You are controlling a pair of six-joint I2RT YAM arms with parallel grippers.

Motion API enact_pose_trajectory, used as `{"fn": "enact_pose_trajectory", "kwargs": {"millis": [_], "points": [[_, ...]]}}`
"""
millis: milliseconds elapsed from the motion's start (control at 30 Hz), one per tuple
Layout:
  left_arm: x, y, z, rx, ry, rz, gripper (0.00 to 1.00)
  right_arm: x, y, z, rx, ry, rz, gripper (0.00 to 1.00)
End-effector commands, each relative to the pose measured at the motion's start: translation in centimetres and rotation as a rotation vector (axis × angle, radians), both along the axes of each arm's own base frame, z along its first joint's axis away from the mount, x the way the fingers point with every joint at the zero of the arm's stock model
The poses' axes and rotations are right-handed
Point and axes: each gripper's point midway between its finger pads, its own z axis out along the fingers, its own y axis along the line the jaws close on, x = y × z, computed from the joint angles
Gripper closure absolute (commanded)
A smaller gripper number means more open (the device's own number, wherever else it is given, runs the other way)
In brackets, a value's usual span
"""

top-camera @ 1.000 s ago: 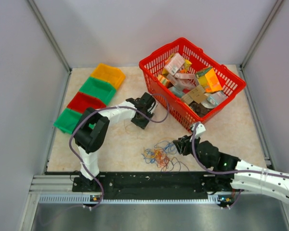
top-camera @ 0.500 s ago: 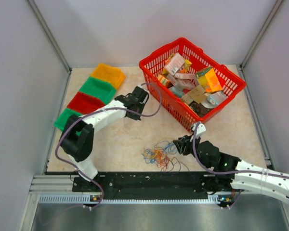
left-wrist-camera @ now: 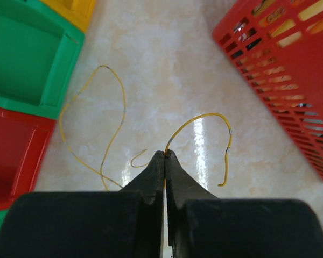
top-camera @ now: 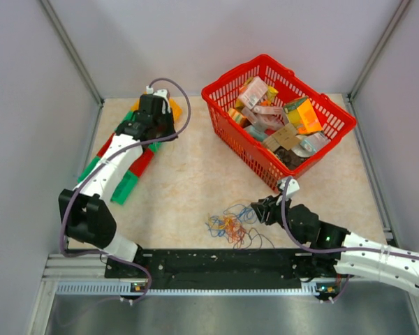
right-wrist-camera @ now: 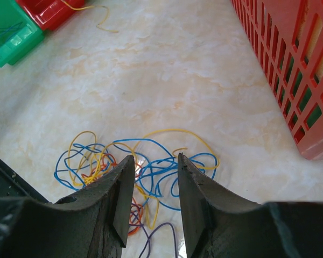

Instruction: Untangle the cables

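Observation:
A tangle of blue, yellow, orange-red and purple cables [top-camera: 230, 227] lies near the table's front edge. My right gripper [top-camera: 257, 209] hovers just right of it. In the right wrist view it [right-wrist-camera: 155, 158] stands open above the tangle [right-wrist-camera: 151, 172], with nothing between its fingers. My left gripper [top-camera: 153, 125] is at the back left, over the coloured bins. Its jaws are shut [left-wrist-camera: 165, 153] on a thin yellow cable [left-wrist-camera: 215, 117] that arcs out to the right of the tips. More yellow cable [left-wrist-camera: 116, 97] loops to the left, beside the bins.
A red basket [top-camera: 232, 132] full of packages stands at the back right, close to both grippers. Green [left-wrist-camera: 27, 54], red [left-wrist-camera: 11, 150] and orange [left-wrist-camera: 75, 8] bins line the left side. The nearest green bin [right-wrist-camera: 5, 32] holds blue cable.
My left arm has swung from the table's middle to the back left, over the bins, and its jaws have shut on the yellow cable. The right arm has stayed still.

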Motion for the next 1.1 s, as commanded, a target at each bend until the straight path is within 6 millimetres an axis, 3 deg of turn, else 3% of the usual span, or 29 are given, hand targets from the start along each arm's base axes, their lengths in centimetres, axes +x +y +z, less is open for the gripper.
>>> {"fn": "enact_pose_trajectory", "kwargs": {"millis": [0, 200, 400, 633, 767, 933, 1067], "points": [[2.5, 0.6, 9.1, -0.143, -0.218, 0.032, 1.0, -0.1, 0.3, 0.7, 0.038, -0.01, 0.007, 0.62], [6.1, 2.7, 15.3, -0.186, -0.361, 0.092, 1.0, -0.1, 0.2, 0.5, 0.029, -0.006, 0.007, 0.62], [10.4, 3.7, 18.8, -0.27, -0.476, 0.107, 1.0, 0.2, 0.1, 0.5, 0.026, -0.015, -0.009, 0.62], [15.7, 5.8, 16.9, -0.318, -0.517, 0.166, 1.0, 0.4, 0.3, 0.0, 0.005, -0.008, -0.016, 0.62], [18.5, 7.0, 14.9, -0.302, -0.51, 0.238, 1.0, 0.6, 0.5, -0.2, -0.011, -0.009, -0.016, 0.62], [20.6, 7.4, 12.5, -0.231, -0.554, 0.216, 1.0, 0.6, 0.8, -0.8, -0.028, -0.001, -0.012, 0.62], [21.2, 8.3, 11.7, -0.159, -0.566, 0.219, 1.0, 0.7, 0.8, -1.1, -0.036, 0.007, -0.013, 0.62]]}}
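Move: The left hand already holds a yellow cable high above the table; the yellow bin lies about 17 cm ahead, 12 cm left and 18 cm below. The green bin beside it is some 9 cm ahead and 15 left of the hand, the red bin 2 ahead and 19 left. From the right hand, the cable tangle is level, 5 cm left and 12 below; the yellow bin is roughly 39 ahead, 34 left. Keeping its pinch on the yellow cable, the left hand carries it about 20 cm forward and 7 cm left towards the space over the yellow bin, arching up some 18 cm before sinking 10, while the fingers tilt up and swing a little counter-clockwise. Late on, the open right hand begins easing 2 cm down towards the tangle, touching nothing. ##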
